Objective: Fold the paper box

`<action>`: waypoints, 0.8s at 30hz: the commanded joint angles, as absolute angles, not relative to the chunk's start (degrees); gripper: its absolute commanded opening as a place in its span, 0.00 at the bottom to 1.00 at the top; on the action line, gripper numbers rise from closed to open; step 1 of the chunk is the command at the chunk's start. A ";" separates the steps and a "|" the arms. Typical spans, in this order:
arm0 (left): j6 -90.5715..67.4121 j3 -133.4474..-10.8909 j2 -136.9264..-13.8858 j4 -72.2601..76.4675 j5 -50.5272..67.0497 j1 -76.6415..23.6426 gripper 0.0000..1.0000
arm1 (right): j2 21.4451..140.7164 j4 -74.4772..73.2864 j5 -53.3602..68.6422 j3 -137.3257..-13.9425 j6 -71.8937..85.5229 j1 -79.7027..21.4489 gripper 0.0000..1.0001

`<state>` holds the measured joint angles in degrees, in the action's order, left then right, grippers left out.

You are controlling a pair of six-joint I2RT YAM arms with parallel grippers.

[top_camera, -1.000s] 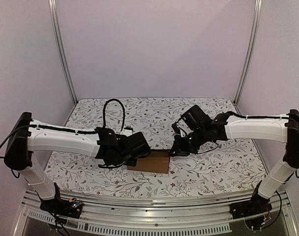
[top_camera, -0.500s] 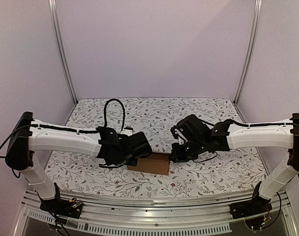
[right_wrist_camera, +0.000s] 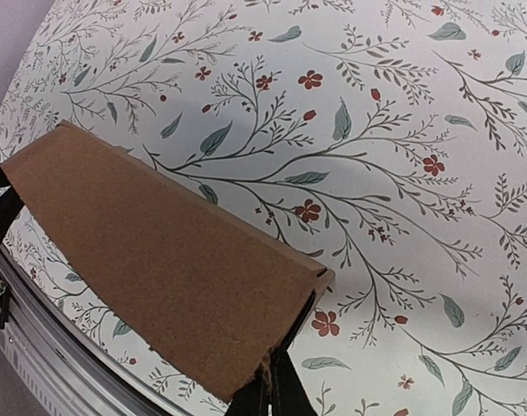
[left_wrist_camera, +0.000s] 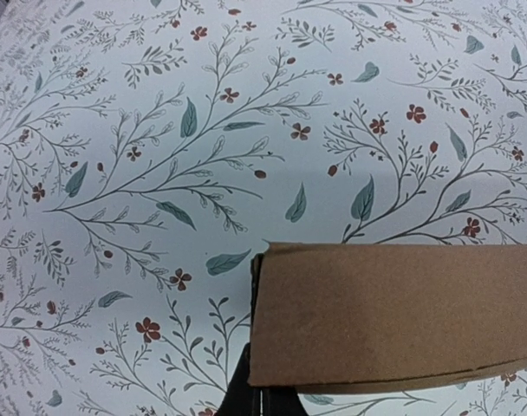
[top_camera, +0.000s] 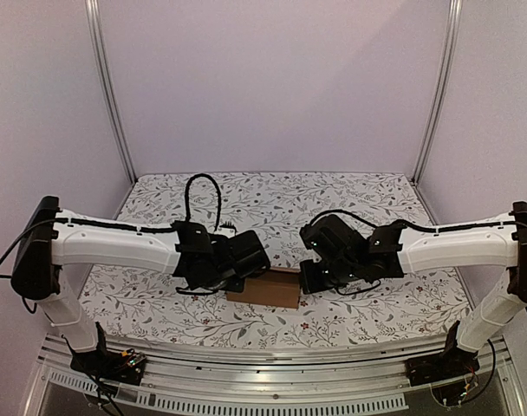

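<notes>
The paper box (top_camera: 265,289) is a small elongated brown cardboard box lying on the floral table near the front edge, between my two arms. My left gripper (top_camera: 239,281) is at its left end. In the left wrist view the box (left_wrist_camera: 393,316) fills the lower right, and the shut left gripper (left_wrist_camera: 262,397) meets its near left corner. My right gripper (top_camera: 309,276) is at the box's right end. In the right wrist view the shut right gripper (right_wrist_camera: 270,392) touches the end corner of the box (right_wrist_camera: 159,277). I see nothing clamped between my left fingers; the right ones pinch the box's cardboard edge.
A floral cloth (top_camera: 272,208) covers the table. Metal frame posts (top_camera: 107,87) stand at the back corners against plain walls. A black cable (top_camera: 201,184) loops above the left wrist. The table's metal front rail (right_wrist_camera: 25,347) runs close in front of the box.
My right arm has turned its shut gripper and lowered it slightly at the box's right end. The left arm and the box have barely moved.
</notes>
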<state>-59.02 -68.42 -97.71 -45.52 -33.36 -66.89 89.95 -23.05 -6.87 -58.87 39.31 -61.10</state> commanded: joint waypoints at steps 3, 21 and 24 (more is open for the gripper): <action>-60.57 -69.24 -100.86 -43.29 -24.71 -69.76 0.00 | 90.85 -21.39 -12.52 -54.78 38.14 -63.12 0.00; -57.57 -65.65 -97.15 -41.15 -23.56 -70.66 0.25 | 94.03 -18.19 -24.74 -55.19 32.56 -63.55 0.00; -56.25 -63.51 -94.50 -39.82 -22.83 -70.30 0.33 | 95.69 -18.11 -25.90 -56.25 31.57 -63.44 0.00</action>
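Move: The paper box lies between the hands, its middle about 7 cm to the right of the left hand and 3 cm ahead, a couple of centimetres lower; the near-left corner of its upper panel is right at the left fingertips. From the right hand the box's middle is some 8 cm to the left, 3 cm ahead and slightly lower, with the panel's near-right corner at the shut fingertips. Nothing else stands near. With its shut fingertips staying at the right end of the box, the right hand pushes that end forward about 3 cm, drifting about 1 cm right at level height while the wrist swings the fingers up some 15 degrees to point more forward. Meanwhile the left hand, still at the near-left corner, eases about 2 cm right and 1.5 cm back, slowly at first, then parts its shut fingers to roughly a third open, one on either side of the panel's corner. ##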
